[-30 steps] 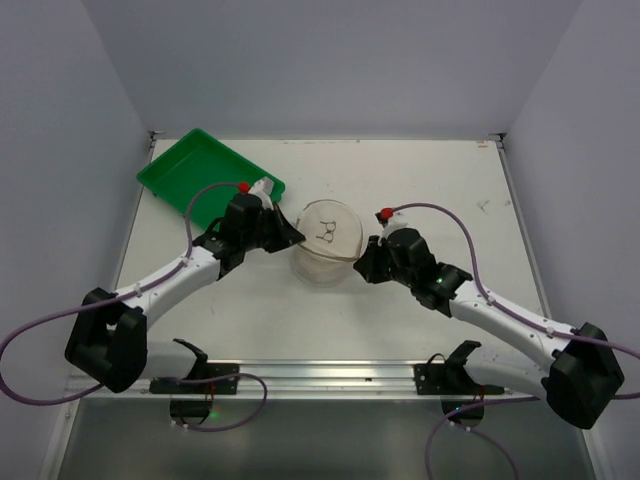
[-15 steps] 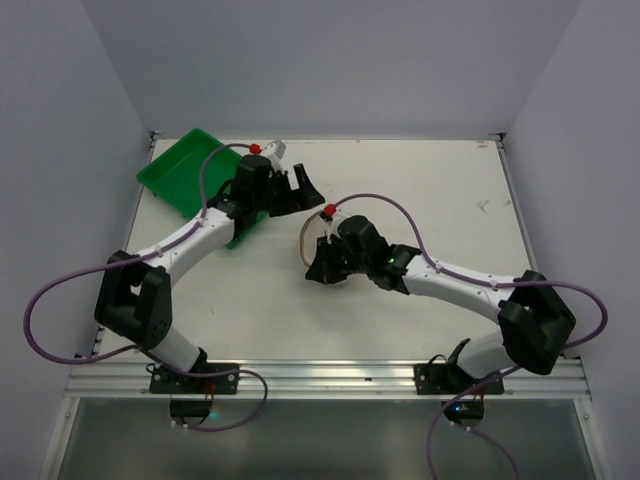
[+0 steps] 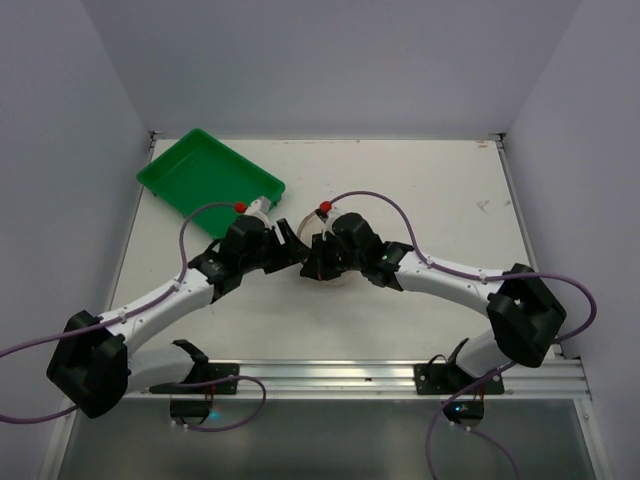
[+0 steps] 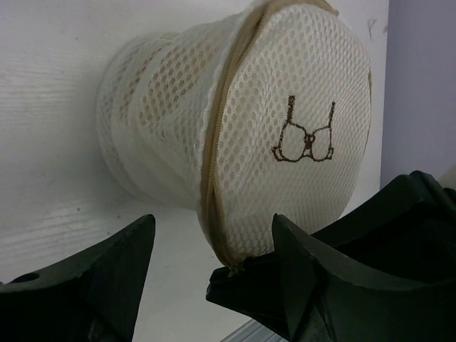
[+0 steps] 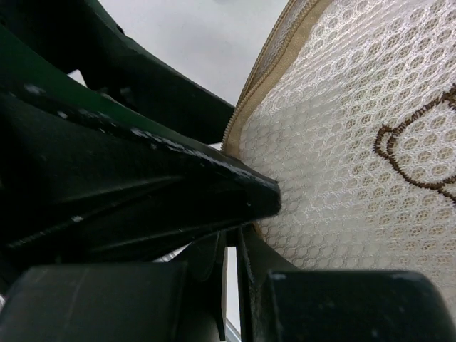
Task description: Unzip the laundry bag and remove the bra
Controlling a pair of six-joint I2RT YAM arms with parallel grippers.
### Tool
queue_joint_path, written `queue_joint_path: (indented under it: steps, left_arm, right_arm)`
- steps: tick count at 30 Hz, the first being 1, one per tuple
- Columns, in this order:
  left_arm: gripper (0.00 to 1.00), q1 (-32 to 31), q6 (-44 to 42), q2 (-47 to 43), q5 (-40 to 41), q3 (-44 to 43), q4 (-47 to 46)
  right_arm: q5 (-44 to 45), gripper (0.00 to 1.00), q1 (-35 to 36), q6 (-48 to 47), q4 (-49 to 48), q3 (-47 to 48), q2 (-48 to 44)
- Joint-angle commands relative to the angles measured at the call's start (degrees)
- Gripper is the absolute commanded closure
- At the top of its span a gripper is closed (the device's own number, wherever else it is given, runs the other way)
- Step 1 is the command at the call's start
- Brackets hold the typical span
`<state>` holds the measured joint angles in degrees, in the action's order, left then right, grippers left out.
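The laundry bag (image 4: 292,92) is a white mesh drum standing upright, its lid with a small brown bra drawing turned toward the left wrist camera. A beige zip (image 4: 214,164) runs round the lid's rim. My left gripper (image 4: 214,221) is open, a finger on each side of the lid's front edge without touching it. My right gripper (image 5: 235,239) is shut on the zipped rim at the front of the lid. From above, both grippers meet over the bag (image 3: 335,281) and hide most of it. The bra is hidden inside; only a faint yellowish tint shows through the mesh.
A green tray (image 3: 205,170) lies at the back left, close behind my left arm (image 3: 170,295). My right arm (image 3: 450,275) stretches across the middle of the white table (image 3: 440,190). Grey walls stand on three sides.
My left gripper let go and opened, swung back toward the green tray, then returned beside the bag. My right gripper moved left onto the bag's rim, staying shut.
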<state>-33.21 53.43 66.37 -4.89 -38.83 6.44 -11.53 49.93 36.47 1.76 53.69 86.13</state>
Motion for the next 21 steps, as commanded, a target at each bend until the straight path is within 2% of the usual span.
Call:
queue_joint_path:
  steps: [1,2,5,6,7,8,11,15,17,19,21]
  left_arm:
    - [0.31,-1.77,2.91,2.18,0.67,-0.37,-5.38]
    - [0.35,-1.77,3.08,3.58,0.75,-0.63,-6.86]
    - [0.63,-1.86,3.52,5.26,1.54,-1.25,-8.72]
    - [0.85,-1.86,3.09,5.44,1.81,-1.51,-8.55]
    - [0.94,-1.77,2.65,5.53,2.24,-2.3,-8.11]
    - [1.0,-1.68,2.04,5.53,3.81,-2.91,-6.54]
    - [1.0,0.5,-1.48,5.61,3.92,-4.32,-2.5]
    - [1.0,5.78,-7.18,5.79,-1.17,-4.15,-1.43]
    - [1.0,8.41,-9.73,6.75,-3.37,-5.37,-0.2]
    - [1.0,9.04,-15.0,9.46,-4.6,-9.3,0.5]
    - [1.0,9.13,-20.26,12.72,-5.57,-13.97,4.36]
  right_arm:
    - [0.45,1.0,0.08,0.18,-1.94,1.86,-0.08]
    - [0.46,1.0,0.08,0.1,-1.94,1.42,-0.34]
    - [1.33,1.0,0.08,-0.69,0.43,0.01,-2.27]
    - [2.73,1.0,-0.01,-1.31,1.66,-0.69,-3.06]
    - [3.87,1.0,-0.1,-2.01,2.45,-2.35,-5.16]
    - [5.01,1.0,-0.27,-2.62,3.24,-3.32,-6.4]
    - [8.19,1.0,-2.81,-4.21,6.15,-9.03,-12.46]
    - [8.54,1.0,-9.92,-6.75,9.74,-16.06,-21.42]
    - [10.12,1.0,-10.29,-8.07,10.98,-17.3,-25.02]
    - [7.33,1.0,-10.29,-10.09,10.2,-17.31,-25.83]
    - [0.57,1.0,-10.03,-10.1,7.49,-16.78,-24.27]
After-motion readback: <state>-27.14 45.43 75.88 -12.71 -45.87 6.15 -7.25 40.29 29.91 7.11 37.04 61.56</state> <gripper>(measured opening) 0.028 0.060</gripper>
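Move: The laundry bag's zipped rim runs between the open left fingers, about 2 cm to that hand's right, 1 cm ahead and 1 cm lower; the bag's middle is some 7 cm right, level fore and aft, 6 cm lower. The right hand already holds the zip pull. From it, the rim's right end, where the pull is taken, lies about 11 cm right and 2 cm ahead, at its height; the bag's middle is 4 cm ahead, 4 cm right, 6 cm lower. Left hand edges right to pinch the rim; right hand then draws the zip pull about 11 cm right. ##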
